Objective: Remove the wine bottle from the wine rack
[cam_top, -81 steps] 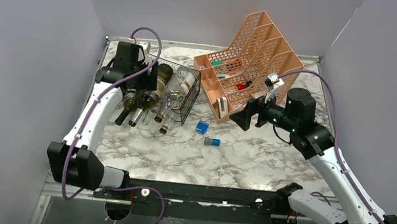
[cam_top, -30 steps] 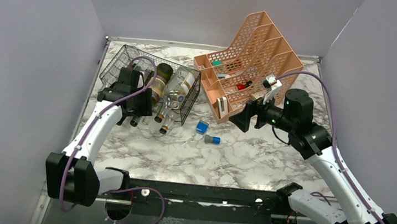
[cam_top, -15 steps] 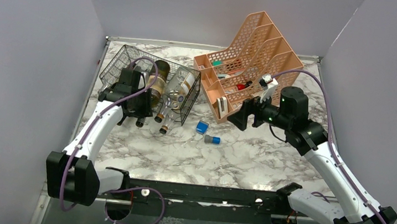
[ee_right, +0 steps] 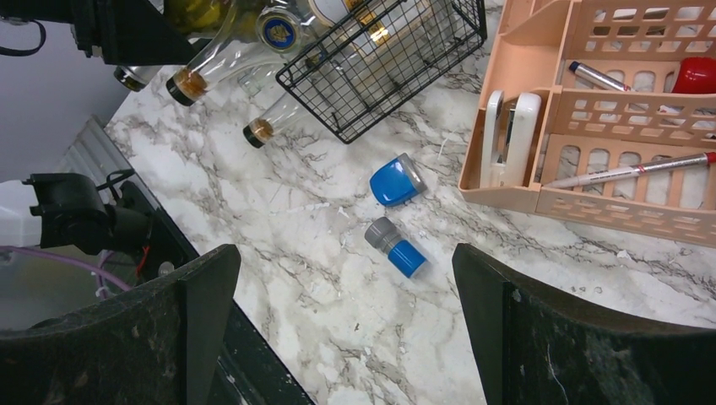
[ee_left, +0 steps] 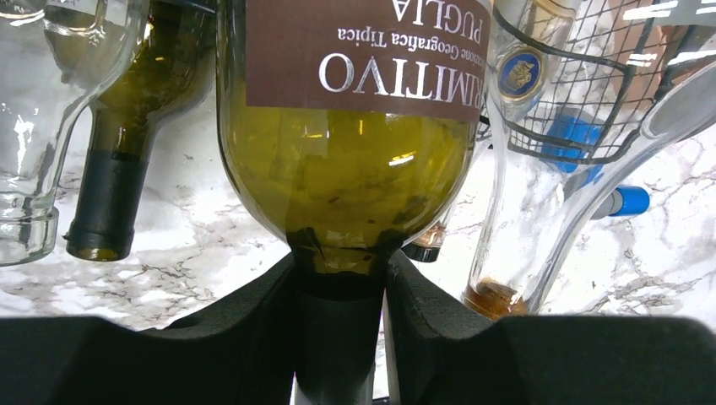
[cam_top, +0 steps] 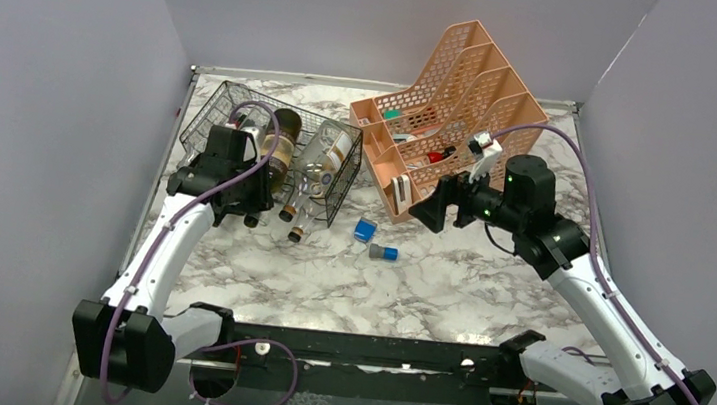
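Note:
The black wire wine rack (cam_top: 204, 118) lies at the back left with several bottles in it, necks pointing toward me. It also shows in the left wrist view (ee_left: 583, 110) and the right wrist view (ee_right: 397, 67). My left gripper (cam_top: 239, 202) is shut on the neck of the green wine bottle (cam_top: 282, 149) with a brown label. In the left wrist view the gripper (ee_left: 339, 270) has both pads pressed against the neck of that bottle (ee_left: 346, 169), whose body still lies in the rack. My right gripper (cam_top: 431, 213) is open and empty above the table (ee_right: 344, 261).
A dark green bottle (ee_left: 127, 126) and clear bottles (ee_left: 523, 211) lie beside the held one. The peach organizer (cam_top: 466, 93) stands at the back right. A blue sharpener (ee_right: 395, 181) and a blue-grey cylinder (ee_right: 395, 247) lie on the marble between the rack and the organizer.
My left gripper came from over the rack's back end down to the bottle necks at the front and now grips the green bottle's neck. My right gripper drifted slightly left.

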`<state>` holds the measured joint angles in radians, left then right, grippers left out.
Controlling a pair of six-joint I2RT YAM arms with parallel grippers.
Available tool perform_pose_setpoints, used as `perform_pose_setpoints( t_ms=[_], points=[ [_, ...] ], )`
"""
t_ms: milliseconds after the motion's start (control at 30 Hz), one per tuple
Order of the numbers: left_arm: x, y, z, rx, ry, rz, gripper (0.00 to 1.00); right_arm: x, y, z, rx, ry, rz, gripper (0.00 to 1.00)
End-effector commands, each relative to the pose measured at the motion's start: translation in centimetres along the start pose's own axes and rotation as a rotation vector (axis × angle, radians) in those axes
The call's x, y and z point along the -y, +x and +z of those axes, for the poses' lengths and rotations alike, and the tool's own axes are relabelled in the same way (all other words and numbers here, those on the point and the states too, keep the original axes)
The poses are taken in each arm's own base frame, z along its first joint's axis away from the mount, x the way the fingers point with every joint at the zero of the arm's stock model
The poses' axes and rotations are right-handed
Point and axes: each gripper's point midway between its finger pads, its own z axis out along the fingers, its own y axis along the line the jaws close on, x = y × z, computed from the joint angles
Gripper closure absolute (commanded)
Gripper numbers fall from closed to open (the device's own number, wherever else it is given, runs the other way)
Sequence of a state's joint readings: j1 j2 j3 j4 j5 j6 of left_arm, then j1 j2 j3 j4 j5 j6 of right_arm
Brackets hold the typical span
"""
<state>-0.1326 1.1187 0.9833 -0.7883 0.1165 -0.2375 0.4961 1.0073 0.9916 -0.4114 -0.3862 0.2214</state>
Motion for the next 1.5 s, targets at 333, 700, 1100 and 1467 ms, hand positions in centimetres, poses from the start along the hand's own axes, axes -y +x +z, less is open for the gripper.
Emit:
perform_pose_setpoints(
  t_ms=[333,700,1100,1467],
  points=[
    [2.6,-4.5,-4.2,0.167,0.094,-0.035,0.93,0.4,-0.9,0.0,0.020,0.032,0.023,0.00],
    [3.4,-7.2,-7.2,0.278,0.109,-0.062,1.00,0.2,-0.6,0.0,0.006,0.025,0.042,0.01],
    [7.3,-12.1,-13.8,0.472,0.279,-0.026,1.00,0.4,-0.2,0.5,-0.006,0.023,0.054,0.00],
    [13.3,-12.0,-14.3,0.336,0.614,-0.034,0.99,3.8,-1.3,-1.4,0.121,0.230,-0.036,0.00]
  ],
)
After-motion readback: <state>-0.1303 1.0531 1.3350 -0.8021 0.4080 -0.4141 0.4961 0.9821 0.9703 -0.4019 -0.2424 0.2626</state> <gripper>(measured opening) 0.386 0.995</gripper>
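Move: The left hand already has the wine bottle by the neck, cap end towards the robot; the body lies in the rack about 14 cm ahead and 4 cm right, roughly level. The rack's middle is some 11 cm ahead, 2 cm right and 6 cm lower; a clear bottle with a white label lies 8 cm ahead and 11 cm right, a green bottle 5 cm ahead and 4 cm left, both a little lower. From the idle right hand the wine bottle is some 31 cm left, 9 cm ahead and 10 cm lower. Keeping its pinch on the neck just below the shoulder, the left hand raises the wine bottle up out of the rack, first easing up about 4 cm, nearly pausing, then climbing faster to some 16 cm in all and swinging about 5 cm to the right near the top. On the way the wrist tips some 20 degrees so that the fingertips swing outward and the bottle's base end comes up, and it also leans about as much to bring them round to the right, while the open right hand shifts a couple of centimetres forward and right at the end. ##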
